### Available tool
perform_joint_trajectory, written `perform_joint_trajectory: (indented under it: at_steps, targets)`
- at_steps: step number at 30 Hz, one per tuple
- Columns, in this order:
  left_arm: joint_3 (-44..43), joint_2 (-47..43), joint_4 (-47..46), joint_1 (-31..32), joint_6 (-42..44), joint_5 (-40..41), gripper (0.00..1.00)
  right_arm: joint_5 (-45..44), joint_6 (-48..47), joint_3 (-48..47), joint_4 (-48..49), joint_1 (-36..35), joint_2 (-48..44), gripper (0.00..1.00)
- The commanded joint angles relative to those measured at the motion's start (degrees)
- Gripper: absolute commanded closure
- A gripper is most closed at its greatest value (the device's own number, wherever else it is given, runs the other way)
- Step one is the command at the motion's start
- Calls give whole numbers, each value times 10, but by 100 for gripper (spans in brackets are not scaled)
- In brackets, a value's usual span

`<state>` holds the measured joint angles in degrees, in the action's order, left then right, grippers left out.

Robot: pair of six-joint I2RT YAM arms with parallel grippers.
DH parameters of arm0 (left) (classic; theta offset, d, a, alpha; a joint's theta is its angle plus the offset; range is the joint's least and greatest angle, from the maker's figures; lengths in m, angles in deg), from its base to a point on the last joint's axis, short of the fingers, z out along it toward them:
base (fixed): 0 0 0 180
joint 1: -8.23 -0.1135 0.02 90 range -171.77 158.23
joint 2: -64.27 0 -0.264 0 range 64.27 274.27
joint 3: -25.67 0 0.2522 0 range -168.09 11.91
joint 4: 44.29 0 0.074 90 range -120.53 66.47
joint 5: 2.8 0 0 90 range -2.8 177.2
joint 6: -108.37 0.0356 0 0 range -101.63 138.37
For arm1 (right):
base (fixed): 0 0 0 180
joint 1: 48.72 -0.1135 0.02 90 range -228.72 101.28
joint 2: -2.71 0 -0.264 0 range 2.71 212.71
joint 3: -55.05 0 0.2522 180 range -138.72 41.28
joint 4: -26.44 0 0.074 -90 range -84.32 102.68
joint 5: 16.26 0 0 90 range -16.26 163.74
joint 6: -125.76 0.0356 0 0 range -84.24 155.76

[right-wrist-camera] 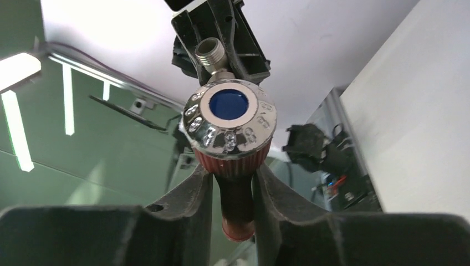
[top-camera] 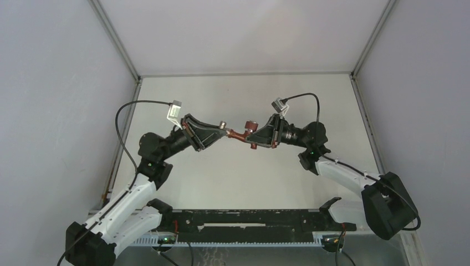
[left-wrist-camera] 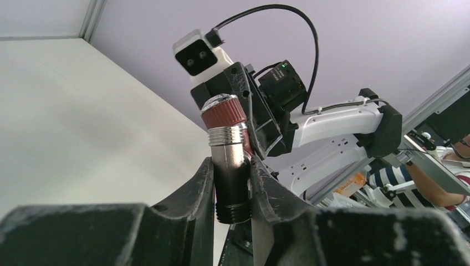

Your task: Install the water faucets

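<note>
A reddish-brown water faucet [top-camera: 244,133] hangs in mid air over the table between both arms. My right gripper [top-camera: 258,137] is opening around its stem [right-wrist-camera: 237,199], just below a ribbed knob with a chrome cap and blue disc [right-wrist-camera: 228,119]. My left gripper [top-camera: 217,133] is shut on the silvery metal fitting [left-wrist-camera: 231,174], whose threaded end sits between the fingers. A red-brown collar [left-wrist-camera: 223,115] sits on the fitting's far end, where it meets the faucet. From the right wrist, a threaded silver end [right-wrist-camera: 210,52] shows beyond the knob.
The white table [top-camera: 244,183] lies under both arms, with grey walls left, right and behind. A black rail [top-camera: 244,221] runs along the near edge between the arm bases. Camera cables loop above each wrist.
</note>
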<state>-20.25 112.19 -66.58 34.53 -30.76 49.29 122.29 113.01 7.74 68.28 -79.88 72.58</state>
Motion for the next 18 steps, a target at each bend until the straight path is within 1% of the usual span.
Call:
perform_joint_trajectory:
  at_steps: [1,4,6,7,9,10,12,13,14,16,18]
  targets:
    - [12,6,36,2,69,14,100,51,175,-35,28,1,13,61]
    - [26,9,26,-2,57,37,100,54,203,-36,33,-1,5,45]
    - [31,11,20,-4,40,59,100,51,181,-37,-6,3,-12,39]
    - [30,14,17,-6,28,68,100,49,144,-41,-63,5,-28,36]
    - [23,17,18,-10,-1,80,100,27,33,-60,-233,9,-66,32]
    - [20,17,19,-12,-15,87,100,-6,-54,-80,-363,9,-87,28]
    - [6,11,33,-14,-40,98,100,-69,-163,-111,-527,10,-121,26]
    - [1,6,52,-15,-46,107,100,-93,-196,-118,-582,14,-137,25]
    - [-12,1,78,-16,-50,119,100,-110,-220,-121,-617,22,-153,24]
    - [-29,-5,119,-19,-56,132,100,-136,-255,-122,-665,43,-181,23]
    - [-45,-2,142,-25,-72,129,100,-171,-298,-123,-693,58,-218,18]
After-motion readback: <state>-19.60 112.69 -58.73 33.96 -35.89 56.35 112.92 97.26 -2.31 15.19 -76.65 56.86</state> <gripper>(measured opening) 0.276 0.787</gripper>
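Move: The right fingers already hold the faucet body just below its knob; the faucet's middle is about 1 cm ahead and 2 cm left of that hand point, at nearly its height. The knob sits some 3 cm ahead of and 2 cm above the right hand, and the chrome fitting roughly 9 cm left and 2 cm ahead. From the left hand, which grips that fitting, the faucet's middle lies about 7 cm right and 1 cm back. Opening wide, the right fingers come free of the faucet body while the wrist rolls over some 15 degrees almost in place; the hand then backs off to the right, about 3.5 cm, its fingers dipping and swinging clockwise. Meanwhile the left hand keeps its pinch on the chrome fitting, sinking about 3 cm and then also easing forward, with a slight roll. ##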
